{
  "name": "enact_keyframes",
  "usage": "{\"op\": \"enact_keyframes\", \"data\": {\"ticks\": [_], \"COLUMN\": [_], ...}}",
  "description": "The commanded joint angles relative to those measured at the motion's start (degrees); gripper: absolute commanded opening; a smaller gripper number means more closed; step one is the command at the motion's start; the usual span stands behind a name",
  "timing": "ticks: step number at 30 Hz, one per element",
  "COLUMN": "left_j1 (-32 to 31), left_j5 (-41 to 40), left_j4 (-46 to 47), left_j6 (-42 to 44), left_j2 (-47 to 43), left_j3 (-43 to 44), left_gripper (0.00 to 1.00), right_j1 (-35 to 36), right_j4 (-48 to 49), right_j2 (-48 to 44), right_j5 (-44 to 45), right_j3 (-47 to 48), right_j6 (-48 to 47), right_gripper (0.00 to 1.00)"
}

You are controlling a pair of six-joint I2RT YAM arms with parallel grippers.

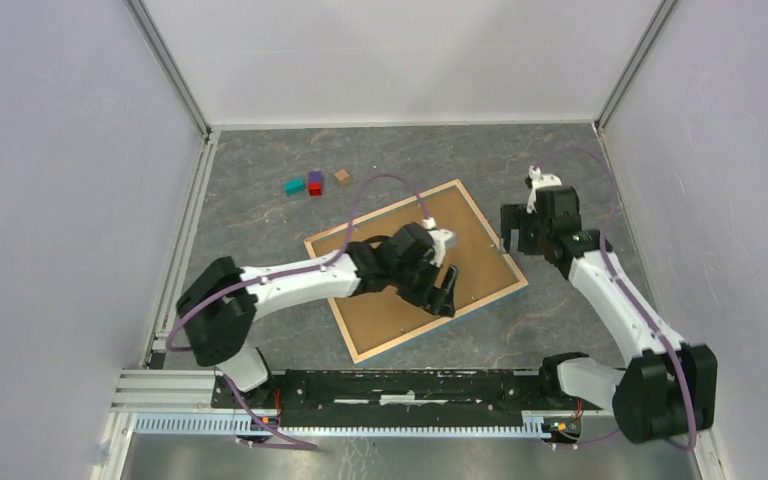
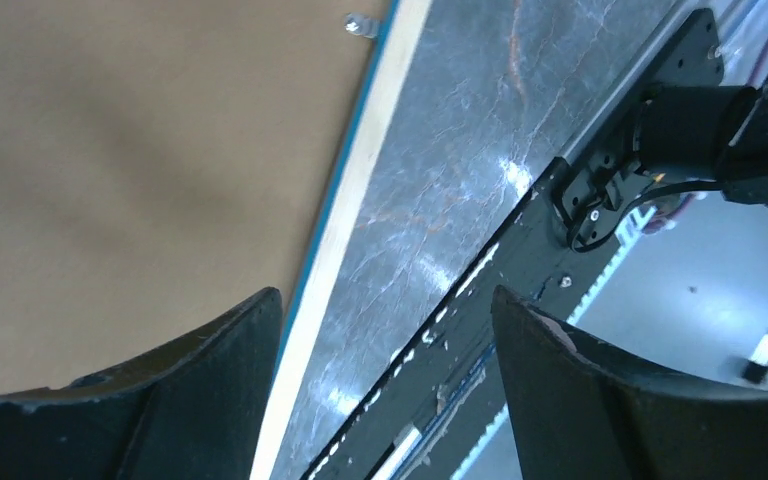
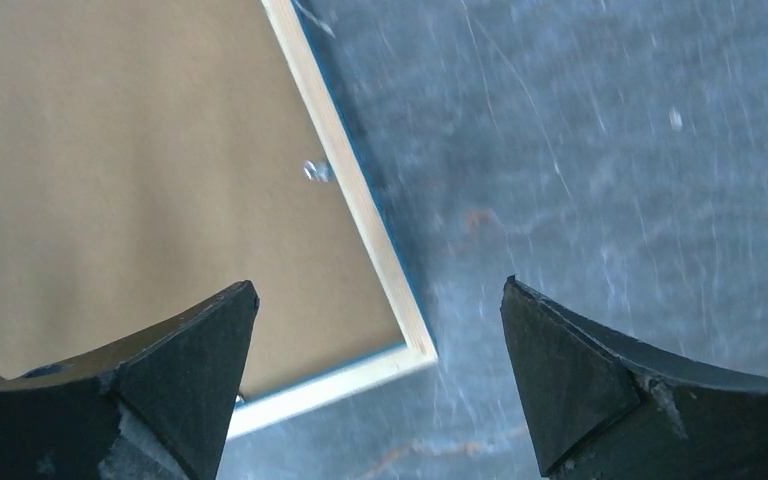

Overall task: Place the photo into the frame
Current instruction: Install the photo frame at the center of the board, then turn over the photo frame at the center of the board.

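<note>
The frame [image 1: 440,324] lies back-up and slanted in the middle of the table, a brown backing board [image 1: 480,250] filling it. The photo is hidden. My left gripper [image 1: 447,292] hovers open over the board near the frame's near-right edge; in the left wrist view its gripper [image 2: 385,292] straddles the pale wood edge of the frame [image 2: 360,170], holding nothing. My right gripper [image 1: 510,240] stands open just off the frame's right side; in the right wrist view this gripper [image 3: 379,283] is above the frame [image 3: 350,190] near its corner, with nothing between the fingers.
A teal block [image 1: 294,186], a purple-and-red block [image 1: 315,183] and a small brown block [image 1: 342,177] sit at the back left. A small metal tab [image 3: 317,170] sticks out at the board's edge. The black base rail [image 1: 400,385] runs along the near edge.
</note>
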Motion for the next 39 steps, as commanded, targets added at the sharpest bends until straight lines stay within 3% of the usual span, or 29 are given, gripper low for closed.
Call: {"op": "enact_keyframes", "data": {"ticks": [1, 7, 15, 22, 29, 36, 39], "left_j1": [-6.3, -13.4, -17.4, -17.6, -18.0, -17.8, -17.9], "left_j5": [-8.4, -23.1, -29.3, -31.2, -29.2, -34.9, -35.2], "left_j4": [-5.3, -14.4, -20.6, -21.3, -20.2, -19.7, -18.4], "left_j6": [7.7, 13.0, 16.4, 17.5, 16.3, 17.6, 18.8], "left_j2": [7.2, 16.6, 26.3, 29.2, 30.2, 27.3, 24.3], "left_j3": [10.5, 22.0, 31.0, 31.8, 29.8, 28.4, 27.8], "left_gripper": [0.8, 0.74, 0.66, 0.63, 0.41, 0.03, 0.02], "right_j1": [-2.2, -9.8, -12.5, -12.5, -12.6, -16.0, -17.7], "right_j4": [-1.9, -1.2, 1.0, 2.6, 3.3, 5.0, 6.8], "right_j2": [-9.7, -17.3, -16.9, -17.6, -17.4, -16.1, -14.3], "right_j5": [3.7, 1.4, -6.0, -7.7, -7.3, -15.0, -21.8], "right_j3": [-7.2, -13.4, -18.7, -20.5, -20.7, -21.1, -21.9], "right_j6": [2.7, 1.0, 1.2, 0.9, 0.8, 2.5, 3.6], "right_gripper": [0.98, 0.98, 0.98, 0.98, 0.98, 0.98, 0.98]}}
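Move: The near long edge of the photo frame, where my left hand will pinch it, lies about 5 cm to that hand's right, level with it fore and aft and some 8 cm below. On the board just inside that edge, a metal clip sits about 4 cm ahead, 7 cm right and 9 cm down. From my right hand, the frame's near-right corner is roughly 7 cm back, 4 cm right and 10 cm below; the clip on the right edge is almost straight beneath, 1 cm left. I swing my left hand rightward and down about 8 cm onto the frame's near edge, overshooting right and easing back a little, while its slanting fingers tip some 40 degrees to point nearly straight down. Then they close from wide open and pinch the wooden bar. My right hand draws back about 7 cm, down and right, to wait wide open over the frame's near-right corner. ##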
